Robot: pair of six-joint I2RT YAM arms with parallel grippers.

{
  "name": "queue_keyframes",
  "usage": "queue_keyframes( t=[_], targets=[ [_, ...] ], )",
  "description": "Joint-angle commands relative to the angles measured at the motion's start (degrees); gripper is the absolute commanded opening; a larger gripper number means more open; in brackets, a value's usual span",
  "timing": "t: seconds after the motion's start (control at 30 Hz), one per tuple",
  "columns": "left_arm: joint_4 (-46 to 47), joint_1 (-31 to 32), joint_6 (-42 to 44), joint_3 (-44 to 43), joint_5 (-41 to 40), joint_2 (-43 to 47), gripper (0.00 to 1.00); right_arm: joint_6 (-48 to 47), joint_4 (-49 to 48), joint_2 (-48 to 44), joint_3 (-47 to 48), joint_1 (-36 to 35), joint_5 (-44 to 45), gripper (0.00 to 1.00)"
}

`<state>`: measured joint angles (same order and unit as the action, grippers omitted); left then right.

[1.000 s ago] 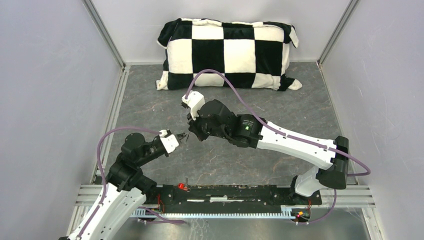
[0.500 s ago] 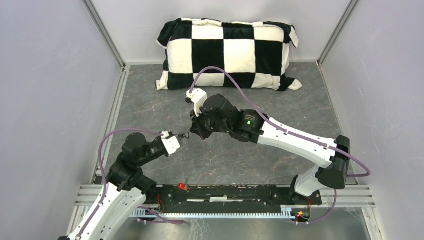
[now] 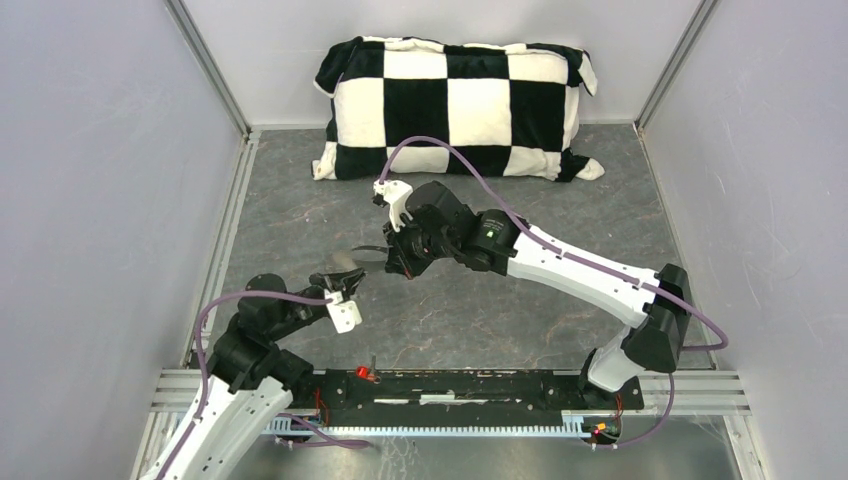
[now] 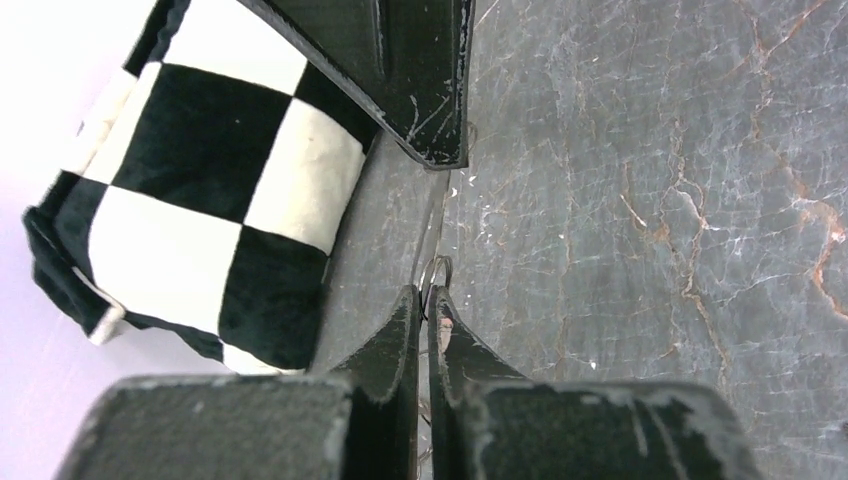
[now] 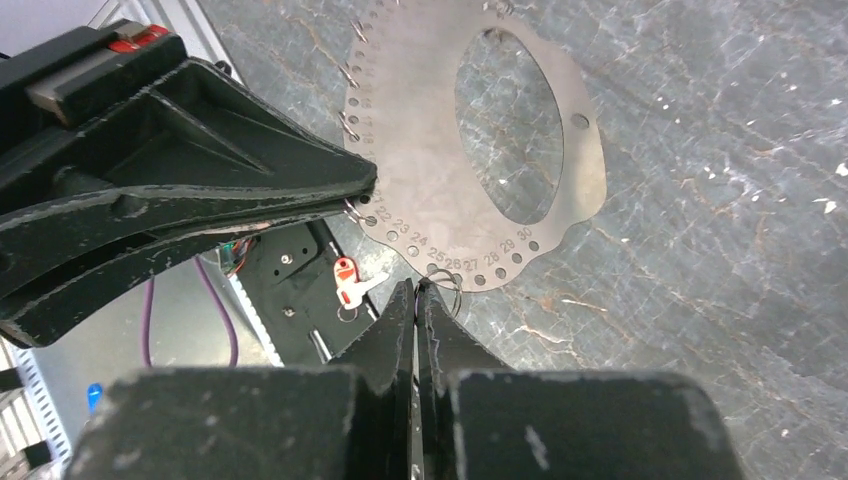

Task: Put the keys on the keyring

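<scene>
The keyring [image 5: 415,120] is a flat grey metal ring plate with numbered holes round its rim and small wire rings in some of them. My left gripper [image 3: 345,282] is shut on its rim, and its black fingers [image 5: 250,190] pinch the plate in the right wrist view. The plate [image 3: 347,262] hangs above the floor between both grippers. My right gripper [image 5: 415,286] is shut on a thin piece seen edge-on. A small split ring [image 5: 447,282] sticks out at its tips against the rim holes. A red key [image 5: 345,283] lies on the black base rail [image 3: 470,385].
A black-and-white checked pillow [image 3: 455,105] lies along the back wall. Grey walls and metal rails close in the grey marbled floor [image 3: 560,220]. A purple cable [image 3: 450,160] arches over the right arm.
The left wrist has turned, so its gripper now points away and the plate shows flatter. The right gripper rolled and dropped slightly.
</scene>
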<state>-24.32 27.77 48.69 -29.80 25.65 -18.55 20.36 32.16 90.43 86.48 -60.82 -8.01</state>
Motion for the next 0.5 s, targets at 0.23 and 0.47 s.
queue_keyframes(
  t=[0.23,0.47],
  targets=[
    [0.02,0.03,13.6,0.53,2.53,7.15,0.02,4.34,-0.3,0.74,-4.84,2.68,-9.44,0.0],
    [-3.22,0.03,13.16,0.36,4.51,7.62,0.03,5.8,-4.95,-1.28,-6.93,4.23,-11.14,0.0]
  ],
)
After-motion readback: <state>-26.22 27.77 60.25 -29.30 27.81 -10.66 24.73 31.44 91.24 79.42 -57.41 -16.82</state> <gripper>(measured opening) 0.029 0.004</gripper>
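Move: The grey keyring plate is already held by both hands, each pinching one of the small rings on its edge. From the left fingers its middle lies some 3 cm ahead, 1 cm to the left and about level. From the right fingers it lies about 2 cm ahead, 6 cm to the left and 1 cm below. The red-headed key lies about 15 cm back of the left hand, 1 cm to its right and 21 cm below. Up and back, the left hand draws off about 3 cm, tips its fingers up some 15 degrees and comes free of its ring, the pads shutting the last bit on nothing. Meanwhile the right hand sinks about 5 cm, easing slightly right and back with a small roll of the wrist, and keeps its pinch on the other ring. ##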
